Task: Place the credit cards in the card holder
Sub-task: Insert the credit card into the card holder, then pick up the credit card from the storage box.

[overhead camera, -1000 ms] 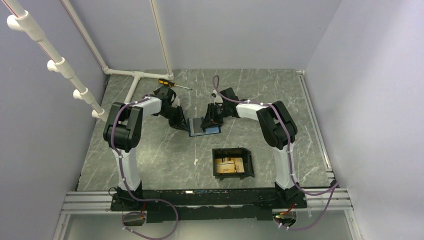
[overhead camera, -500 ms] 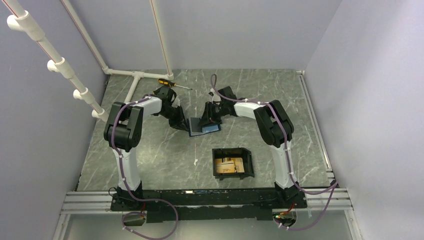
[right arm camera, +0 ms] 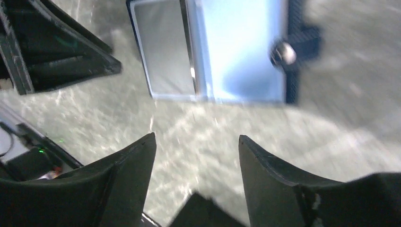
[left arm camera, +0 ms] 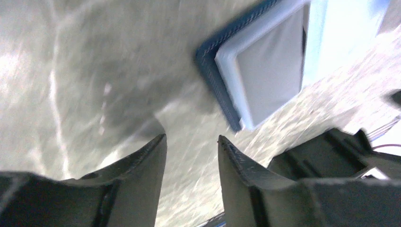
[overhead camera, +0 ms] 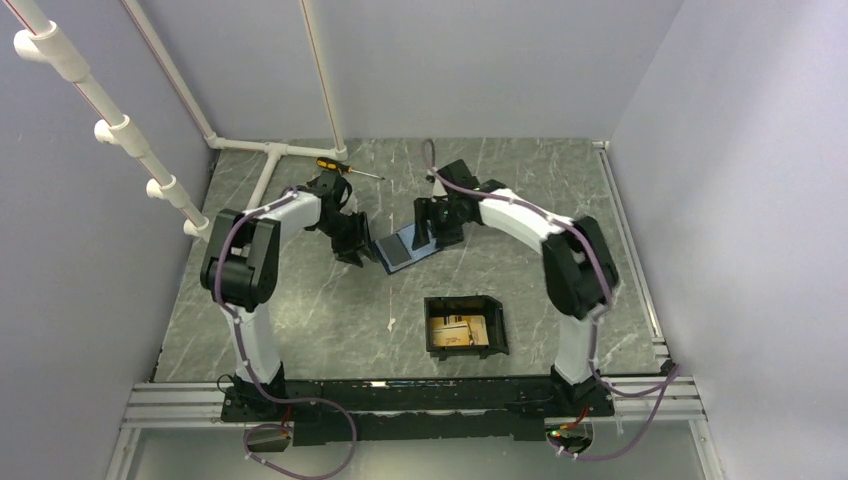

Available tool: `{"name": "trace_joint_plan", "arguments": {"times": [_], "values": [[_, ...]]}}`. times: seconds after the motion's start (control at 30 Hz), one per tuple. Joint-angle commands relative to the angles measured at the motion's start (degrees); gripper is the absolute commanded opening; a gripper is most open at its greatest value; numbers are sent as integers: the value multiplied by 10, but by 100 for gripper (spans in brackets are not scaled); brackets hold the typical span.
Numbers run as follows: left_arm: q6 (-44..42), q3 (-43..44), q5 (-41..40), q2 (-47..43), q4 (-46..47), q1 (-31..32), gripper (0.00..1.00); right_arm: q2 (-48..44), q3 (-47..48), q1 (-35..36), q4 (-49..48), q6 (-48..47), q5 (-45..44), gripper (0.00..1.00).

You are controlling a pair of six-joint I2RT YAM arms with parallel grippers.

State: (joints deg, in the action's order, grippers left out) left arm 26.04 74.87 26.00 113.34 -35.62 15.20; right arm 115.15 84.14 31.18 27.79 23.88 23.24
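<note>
A small black tray sits on the table in front of the arms, with orange-gold credit cards (overhead camera: 456, 331) lying inside it. Farther back, the card holder, a dark blue wallet (overhead camera: 405, 248), lies opened flat between the two grippers. My left gripper (overhead camera: 358, 246) is just left of it. In the left wrist view this gripper (left arm camera: 191, 142) is open and empty, and the wallet (left arm camera: 265, 61) lies beyond its tips. My right gripper (overhead camera: 436, 226) is at the wallet's far right edge. In the right wrist view it (right arm camera: 196, 139) is open and empty, short of the wallet (right arm camera: 213, 52).
A yellow-handled screwdriver (overhead camera: 340, 167) lies at the back, near the white pipe frame (overhead camera: 265, 172) that runs along the left side. Grey walls close the table in on three sides.
Both grippers have opened and let go of the wallet, which now lies flat and turned slightly. The right arm has drawn back to the right.
</note>
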Motion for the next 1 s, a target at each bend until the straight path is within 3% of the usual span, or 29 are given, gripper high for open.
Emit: {"name": "trace_joint_plan", "arguments": {"times": [0.0, 0.13, 0.27, 0.33, 0.37, 0.53, 0.67, 0.87, 0.97], "values": [[-31, -40, -61, -94, -58, -4, 54, -188, -50, 20, 154, -42, -177, 72], [-15, -87, 4, -168, -32, 5, 68, -337, -170, 63, 168, -15, -180, 80], [-5, -90, 35, -213, -25, 46, 76, -406, -245, 115, 156, 42, -177, 84], [8, -92, 27, -222, -24, 75, 77, -405, -270, 129, 146, 86, -190, 99], [17, -97, 25, -226, -17, 87, 77, -399, -279, 140, 133, 104, -200, 100], [66, -145, 25, -254, 36, 109, 78, -384, -319, 195, 91, 190, -292, 100], [80, -177, 34, -272, 63, 115, 78, -372, -375, 209, 14, 196, -283, 99], [75, -197, 29, -281, 62, 121, 78, -296, -375, 245, 6, 213, -334, 99], [71, -201, 21, -285, 59, 121, 78, -263, -360, 258, 28, 237, -366, 94]]}}
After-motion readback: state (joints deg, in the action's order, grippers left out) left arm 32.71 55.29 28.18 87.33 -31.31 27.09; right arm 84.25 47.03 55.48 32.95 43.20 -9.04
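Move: The VIP card lies in the black tray about 20 cm back from the right hand, 7 cm to its right and some 5 cm lower. The tray's middle is roughly 19 cm back and 9 cm right of that hand, and the card holder about 2 cm ahead, 3 cm left and 5 cm below. From the left hand the card is some 18 cm back and 19 cm to the right, about 2 cm lower. Back in a quick arc, the right hand rises some 11 cm away from the card holder, drifts right, then sinks into the tray, about 19 cm back in all, fingers spreading wide around the VIP card and tilting nearer upright. The left hand leaves the holder's left edge, backing about 11 cm, rising, easing right and opening. ##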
